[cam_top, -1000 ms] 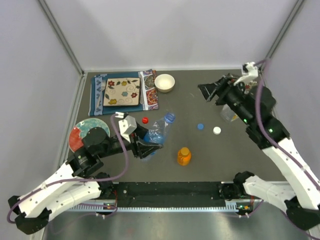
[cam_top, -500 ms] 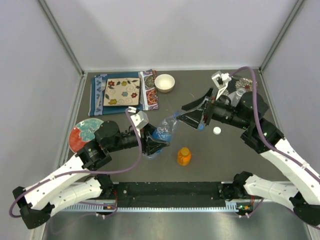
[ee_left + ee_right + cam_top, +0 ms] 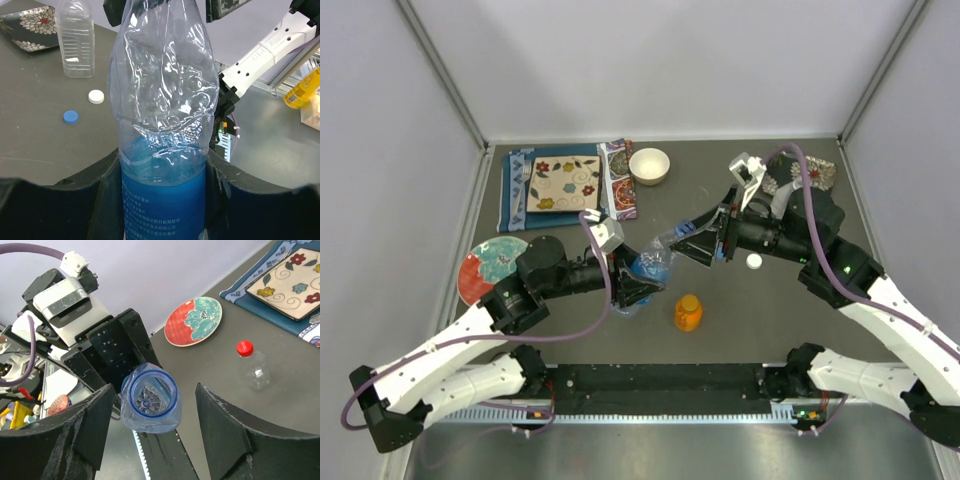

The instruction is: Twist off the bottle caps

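Note:
My left gripper (image 3: 162,182) is shut on the blue-label body of the blue-tinted bottle (image 3: 162,100) and holds it raised and tilted (image 3: 650,268). Its mouth (image 3: 152,395) is uncapped and sits between the fingers of my open right gripper (image 3: 155,390), touching neither. A blue cap (image 3: 70,116) and a white cap (image 3: 96,96) lie loose on the table by the wide clear bottle (image 3: 76,37), which stands uncapped. A slim clear bottle (image 3: 257,374) stands upright with its red cap (image 3: 244,347) on. The orange bottle (image 3: 688,314) stands capped near the front.
At the back left a flowered tile (image 3: 563,183) rests on a blue cloth, with a white bowl (image 3: 649,165) beside it. A red and teal plate (image 3: 485,268) lies at the left. A dark flowered plate (image 3: 812,172) sits at the back right.
My right arm has swung in from the back right, bringing its jaws around the bottle's mouth. My left gripper has lifted and tilted the blue-tinted bottle toward it.

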Controlling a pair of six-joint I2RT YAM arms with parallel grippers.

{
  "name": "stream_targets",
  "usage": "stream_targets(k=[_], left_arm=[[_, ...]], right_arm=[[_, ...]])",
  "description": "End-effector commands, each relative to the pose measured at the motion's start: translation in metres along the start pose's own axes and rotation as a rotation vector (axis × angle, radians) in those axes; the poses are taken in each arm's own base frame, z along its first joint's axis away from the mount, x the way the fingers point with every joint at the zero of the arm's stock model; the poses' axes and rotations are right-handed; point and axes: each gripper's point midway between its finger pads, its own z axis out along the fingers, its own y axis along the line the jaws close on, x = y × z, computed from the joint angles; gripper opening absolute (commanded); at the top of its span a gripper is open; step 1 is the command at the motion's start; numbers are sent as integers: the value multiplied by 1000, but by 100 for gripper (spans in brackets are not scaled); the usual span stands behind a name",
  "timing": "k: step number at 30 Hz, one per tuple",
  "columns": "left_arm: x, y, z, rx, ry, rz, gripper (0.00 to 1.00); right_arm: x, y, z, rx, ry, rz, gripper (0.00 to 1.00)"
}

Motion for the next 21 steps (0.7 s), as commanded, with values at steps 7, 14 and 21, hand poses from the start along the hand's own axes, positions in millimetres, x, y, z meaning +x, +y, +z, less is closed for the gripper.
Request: stream_targets(k=[7,14,21], left_arm=[[-22,-13,1,59,-56,18,52],[-27,-9,-1,31,-72,38,73],[-39,11,-20,-130,-101,92,98]], right_arm=[[-2,4,8,-25,16,-18,46],[-11,3,4,0,-15,-40,22],[-47,-9,-15,163,-106,-129,17]])
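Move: The left hand still holds the uncapped blue bottle, whose middle is about 2 cm right of its hand point and 2 cm higher. From the right hand, open around the bottle's neck, that middle is about 8 cm left, 3 cm back and 5 cm down. Far below the right hand, the orange bottle is 2 cm back and 1 cm right. The red-capped bottle is some 12 cm ahead and 18 cm left, the blue cap 17 cm ahead and 10 cm right. Right fingers pinch the bottle's neck, the hand easing 1 cm forward and down; left fingers then open wide. ##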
